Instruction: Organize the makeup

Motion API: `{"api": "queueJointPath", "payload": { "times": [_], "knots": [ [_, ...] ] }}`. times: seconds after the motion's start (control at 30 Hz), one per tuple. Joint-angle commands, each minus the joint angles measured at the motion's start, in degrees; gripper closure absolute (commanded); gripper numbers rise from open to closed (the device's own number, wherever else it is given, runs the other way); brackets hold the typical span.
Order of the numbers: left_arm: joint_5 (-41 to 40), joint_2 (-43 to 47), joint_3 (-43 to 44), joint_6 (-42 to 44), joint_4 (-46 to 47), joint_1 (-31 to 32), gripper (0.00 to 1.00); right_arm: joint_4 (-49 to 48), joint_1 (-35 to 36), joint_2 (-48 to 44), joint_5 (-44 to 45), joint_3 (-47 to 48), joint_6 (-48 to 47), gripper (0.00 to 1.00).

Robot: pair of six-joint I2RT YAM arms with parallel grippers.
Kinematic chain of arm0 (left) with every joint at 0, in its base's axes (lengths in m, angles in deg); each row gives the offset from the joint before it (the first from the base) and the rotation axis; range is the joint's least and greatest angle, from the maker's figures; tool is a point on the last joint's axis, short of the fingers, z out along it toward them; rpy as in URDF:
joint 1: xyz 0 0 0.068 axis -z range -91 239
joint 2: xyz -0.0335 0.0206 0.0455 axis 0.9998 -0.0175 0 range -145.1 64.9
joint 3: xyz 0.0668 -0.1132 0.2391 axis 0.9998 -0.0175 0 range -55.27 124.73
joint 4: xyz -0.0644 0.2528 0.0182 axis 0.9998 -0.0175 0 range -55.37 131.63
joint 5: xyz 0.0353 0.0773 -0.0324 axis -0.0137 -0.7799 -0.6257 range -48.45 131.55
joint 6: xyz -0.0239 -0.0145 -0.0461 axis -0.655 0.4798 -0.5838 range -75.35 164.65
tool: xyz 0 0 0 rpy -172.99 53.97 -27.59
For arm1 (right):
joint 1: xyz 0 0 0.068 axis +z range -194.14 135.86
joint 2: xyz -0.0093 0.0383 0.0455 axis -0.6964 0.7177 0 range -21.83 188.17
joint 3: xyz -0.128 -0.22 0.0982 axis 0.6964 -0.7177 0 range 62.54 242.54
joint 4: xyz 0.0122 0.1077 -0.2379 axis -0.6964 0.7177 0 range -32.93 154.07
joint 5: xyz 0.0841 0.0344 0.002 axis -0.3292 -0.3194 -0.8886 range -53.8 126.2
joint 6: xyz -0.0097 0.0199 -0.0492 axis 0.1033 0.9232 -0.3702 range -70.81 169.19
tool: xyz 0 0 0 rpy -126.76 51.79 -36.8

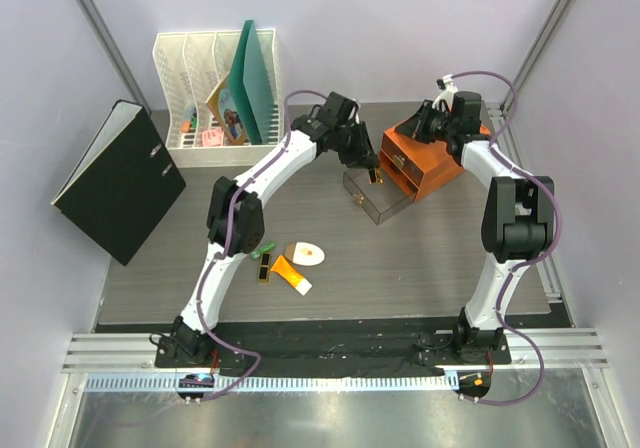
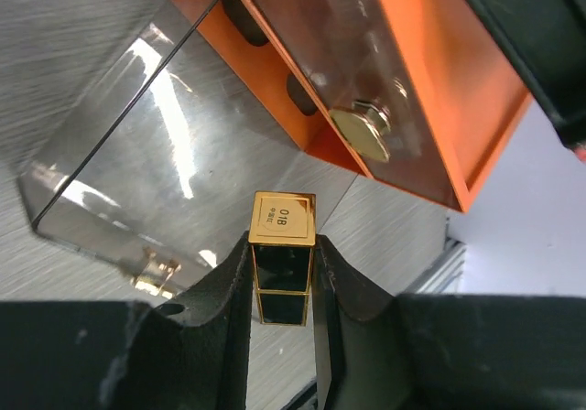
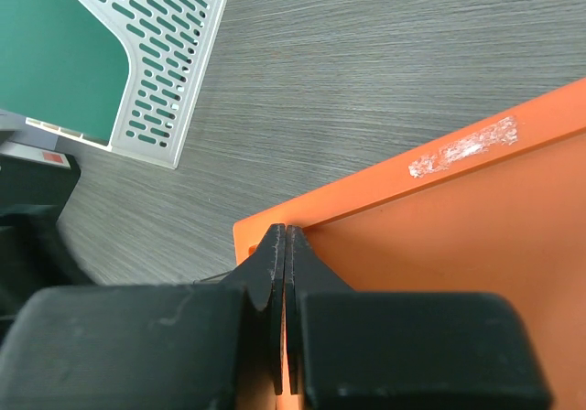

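Note:
My left gripper (image 2: 284, 248) is shut on a black-gold lipstick (image 2: 282, 286), held upright above the pulled-out clear drawer (image 2: 156, 154) of the orange drawer box (image 2: 449, 108). In the top view that gripper (image 1: 373, 174) hangs over the drawer (image 1: 378, 203). My right gripper (image 3: 286, 245) is shut and empty, its tips resting on the box's top (image 3: 439, 273) near its corner; it also shows in the top view (image 1: 418, 126). On the table lie a white oval compact (image 1: 305, 254), an orange white-capped tube (image 1: 290, 276), a second black-gold lipstick (image 1: 264, 269) and a green tube (image 1: 262, 251).
A white file rack (image 1: 200, 88) with a green folder (image 1: 255, 73) stands at the back left. A black binder (image 1: 120, 180) leans at the left wall. The rack (image 3: 174, 80) also shows in the right wrist view.

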Motion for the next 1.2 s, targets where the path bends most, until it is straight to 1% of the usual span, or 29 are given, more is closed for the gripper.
{"api": "queueJointPath", "payload": {
  "times": [0.0, 0.07, 0.1, 0.17, 0.2, 0.27, 0.3, 0.4, 0.5, 0.6, 0.63, 0.7, 0.73, 0.77, 0.8, 0.83, 0.87, 0.9, 0.93, 0.97, 1.0, 1.03, 1.1, 1.13, 1.17],
  "knots": [
    [6.11, 0.86, -2.66, -8.88, 13.49, -0.72, 0.95, 25.57, 0.45, 8.87, 6.53, -6.33, -4.72, 0.99],
    [6.46, -0.37, -2.41, -10.28, 14.2, -0.55, 0.91, 25.57, 0.45, 8.87, 6.53, -6.33, -4.8, 0.99],
    [6.9, -1.68, -2.15, -10.73, 14.21, -0.37, 0.83, 25.57, 0.45, 8.87, 6.45, -6.33, -4.72, 0.99],
    [7.43, -2.75, -1.27, -10.91, 14.12, -0.2, 0.73, 25.57, 0.45, 8.87, 6.53, -6.33, -4.71, 0.99],
    [7.52, -3.45, -1.0, -10.91, 14.12, -0.11, 0.64, 25.57, 0.45, 8.87, 6.53, -6.33, -4.71, 0.99],
    [7.43, -3.89, -1.0, -10.99, 14.12, -0.11, 0.58, 25.57, 0.45, 8.87, 6.62, -6.24, -4.54, 0.99],
    [7.43, -3.89, -1.0, -10.73, 13.86, -0.11, 0.52, 25.48, 0.45, 8.87, 6.71, -6.24, -4.54, 0.99],
    [6.91, -3.72, -0.65, -9.51, 12.54, -0.02, 0.46, 25.57, 0.45, 8.87, 6.71, -6.24, -4.54, 0.99],
    [6.47, -2.14, -0.91, -7.31, 11.13, -0.11, 0.46, 25.57, 0.45, 8.87, 6.62, -6.33, -4.54, 0.99],
    [4.8, 1.89, -1.26, -2.22, 7.19, -0.46, 0.47, 25.66, 0.45, 8.87, 6.54, -6.33, -4.45, 0.99],
    [2.79, 3.12, -1.61, 1.01, 3.52, -0.72, 0.47, 25.66, 0.45, 8.78, 6.62, -6.33, -4.54, 0.99],
    [0.67, 7.95, -4.42, 4.98, -0.27, -1.25, 0.47, 25.75, 0.37, 8.87, 6.71, -6.33, -4.54, 0.99],
    [-2.56, 10.06, -7.91, 6.65, -2.12, -1.42, 0.47, 25.66, 0.45, 8.69, 6.62, -6.33, -4.45, 0.99],
    [-3.63, 13.74, -10.12, 10.24, -5.53, -1.95, 0.47, 25.66, 0.45, 8.78, 6.62, -6.33, -4.54, 0.99],
    [-5.56, 16.03, -12.58, 11.67, -7.05, -2.21, 0.46, 25.66, 0.45, 8.69, 6.71, -6.42, -4.54, 0.99],
    [-7.06, 17.97, -17.91, 13.07, -8.37, -2.48, 0.46, 25.66, 0.45, 8.78, 6.71, -6.42, -4.45, 0.99],
    [-9.59, 21.82, -20.75, 15.26, -10.82, -2.74, 0.46, 25.66, 0.45, 8.78, 6.71, -6.5, -4.45, 0.99],
    [-10.75, 23.51, -23.39, 16.24, -12.23, -3.27, 0.46, 25.75, 0.45, 8.78, 6.71, -6.42, -4.54, 0.99],
    [-11.89, 25.18, -28.81, 16.95, -13.29, -3.44, 0.45, 25.66, 0.45, 8.69, 6.71, -6.42, -4.45, 0.99],
    [-14.6, 27.03, -31.65, 18.26, -14.0, -3.53, 0.45, 25.66, 0.45, 8.78, 6.71, -6.42, -4.54, 0.99],
    [-15.93, 30.0, -34.37, 18.62, -15.49, -3.8, 0.45, 25.66, 0.45, 8.78, 6.62, -6.42, -4.54, 0.99],
    [-16.91, 31.68, -39.53, 18.8, -15.94, -4.15, 0.45, 25.66, 0.45, 8.78, 6.71, -6.33, -4.45, 0.99],
    [-18.05, 35.81, -44.57, 18.63, -16.64, -4.94, 0.45, 25.66, 0.45, 8.78, 6.71, -6.33, -4.54, 0.99],
    [-17.88, 37.14, -49.03, 18.1, -16.47, -6.07, 0.46, 25.66, 0.45, 8.78, 6.62, -6.33, -4.63, 0.99],
    [-17.62, 38.2, -51.08, 17.49, -16.47, -6.78, 0.47, 25.66, 0.45, 8.78, 6.71, -6.33, -4.54, 0.99]
  ]
}}
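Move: The black compact is already in my left fingers. The open clear drawer's middle lies about 3 cm right of that hand, 1 cm back and 13 cm below. Its orange box stands some 14 cm right and 7 cm ahead, its middle 9 cm down. On the table, the white oval is about 17 cm left and 17 cm back, the green tube 28 cm left and 16 cm back. From my right hand the drawer is roughly 14 cm back, 3 cm left and 10 cm below. I ease my left hand a further 2.5 cm right and down over the drawer and open the fingers to about double their gap, letting the compact go. Then I swing empty-handed some 20 cm left and 12 cm back, towards the green tube and white oval, rolling the wrist about 30 degrees so the fingers point more steeply down. My shut right hand stays at the box's top. ##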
